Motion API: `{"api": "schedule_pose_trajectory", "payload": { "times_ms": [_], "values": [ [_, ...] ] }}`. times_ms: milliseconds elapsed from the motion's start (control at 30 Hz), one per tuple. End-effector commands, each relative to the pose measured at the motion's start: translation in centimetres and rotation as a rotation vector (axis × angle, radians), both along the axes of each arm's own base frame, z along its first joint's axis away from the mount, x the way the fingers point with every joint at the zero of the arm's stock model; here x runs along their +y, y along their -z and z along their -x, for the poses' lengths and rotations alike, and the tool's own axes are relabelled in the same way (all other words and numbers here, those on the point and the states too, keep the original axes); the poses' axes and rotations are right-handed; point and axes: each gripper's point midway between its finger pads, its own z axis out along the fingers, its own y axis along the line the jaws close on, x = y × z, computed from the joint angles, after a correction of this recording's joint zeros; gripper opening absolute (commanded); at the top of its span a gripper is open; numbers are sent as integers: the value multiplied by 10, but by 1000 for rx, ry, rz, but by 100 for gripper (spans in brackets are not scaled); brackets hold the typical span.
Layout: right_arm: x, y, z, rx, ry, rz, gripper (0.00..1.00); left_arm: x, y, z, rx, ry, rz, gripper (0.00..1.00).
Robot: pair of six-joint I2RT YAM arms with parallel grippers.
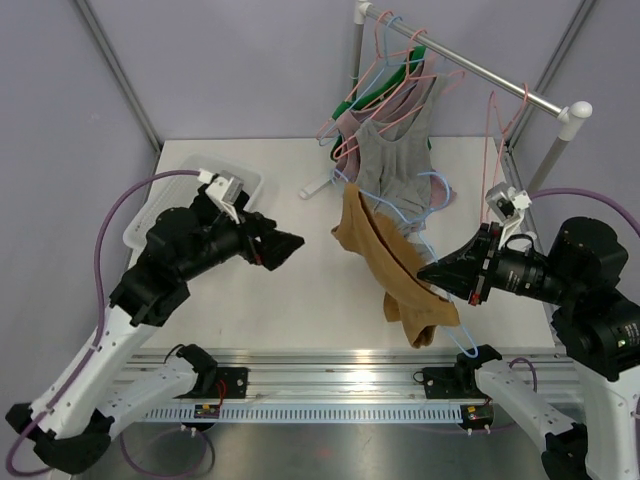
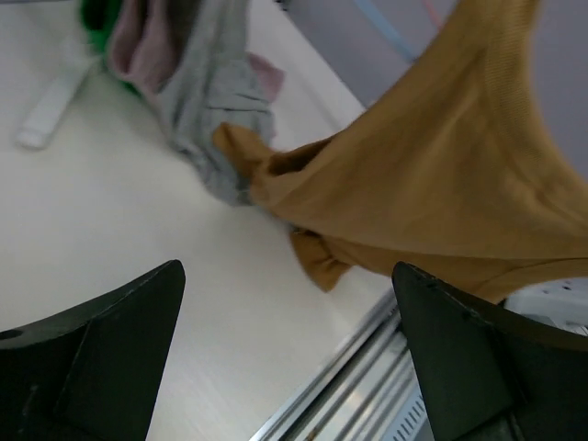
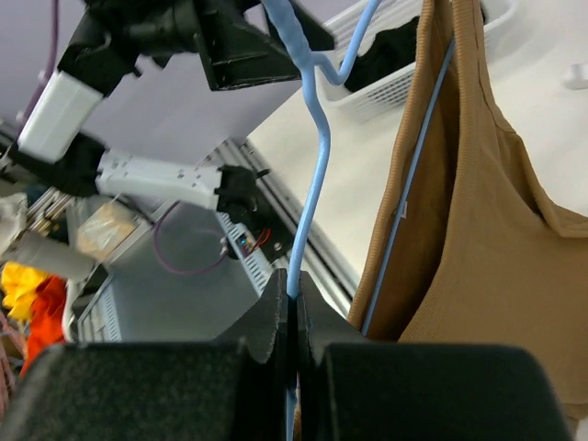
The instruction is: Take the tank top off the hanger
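Observation:
A brown tank top (image 1: 385, 262) hangs on a light-blue wire hanger (image 3: 316, 138) held above the table's middle; its lower end droops towards the front rail. My right gripper (image 1: 427, 270) is shut on the hanger's wire, which runs up between the closed fingers (image 3: 294, 303). The brown fabric (image 3: 478, 211) hangs just right of that wire. My left gripper (image 1: 297, 243) is open a short way left of the tank top, touching nothing. In the left wrist view its jaws (image 2: 289, 340) stand wide apart, with the tank top (image 2: 450, 184) ahead and to the right.
A clothes rack (image 1: 480, 70) at the back right carries a grey top (image 1: 395, 160), pink and green garments and several spare hangers. A white bin (image 1: 245, 185) sits at the back left. A metal rail (image 1: 330, 365) runs along the table's front edge.

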Motion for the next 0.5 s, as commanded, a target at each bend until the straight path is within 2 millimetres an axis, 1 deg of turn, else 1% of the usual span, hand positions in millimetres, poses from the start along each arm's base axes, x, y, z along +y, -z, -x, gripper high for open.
{"api": "schedule_pose_trajectory", "payload": {
  "times_ms": [0,33,67,100,133,200,267,333,367,400,467],
  "values": [
    [13,-6,15,-55,-166,-42,0,-49,-60,17,-138,144,120,99],
    [14,-4,13,-49,-160,-38,0,-55,-61,11,-144,121,119,99],
    [14,0,8,-37,-147,-32,0,-61,-71,12,-176,125,147,99],
    [14,1,7,-34,-145,-30,0,-69,-73,16,-185,132,160,99],
    [15,5,4,-13,-147,-30,0,-75,-79,14,-201,131,180,99],
    [19,4,10,-3,-191,-49,0,-84,-80,12,-204,114,186,99],
    [20,4,14,-6,-220,-59,0,-94,-75,5,-200,100,165,99],
    [20,3,18,-13,-225,-62,0,-94,-77,-5,-204,30,155,99],
    [19,2,19,-21,-226,-67,0,-99,-71,-9,-195,24,139,99],
    [19,1,21,-20,-227,-72,0,-101,-70,-10,-192,24,139,99],
    [19,2,19,-14,-220,-71,0,-107,-70,-14,-189,24,138,95]
  ]
}}
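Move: The brown tank top's raised strap end on the blue hanger lies about 14 cm to the right of my open left hand, 9 cm ahead and some 4 cm above. The hanger's bare tip is roughly 15 cm ahead and 10 cm right, about as high; the grey tank top hangs around 20 cm ahead and 24 cm right. From my right hand, gripping the hanger, that strap end is about 14 cm left and 14 cm ahead, nearly level. I sweep my left hand about 11 cm to the right and 3 cm up towards the brown tank top's strap end, dipping back a little and then coming forward again, wrist swung slightly clockwise and fingers kept wide open. My right hand keeps its pinch on the blue hanger, sinks about 2 cm, eases left and turns some 10 degrees counter-clockwise, bringing the strap end to meet my left fingers. ##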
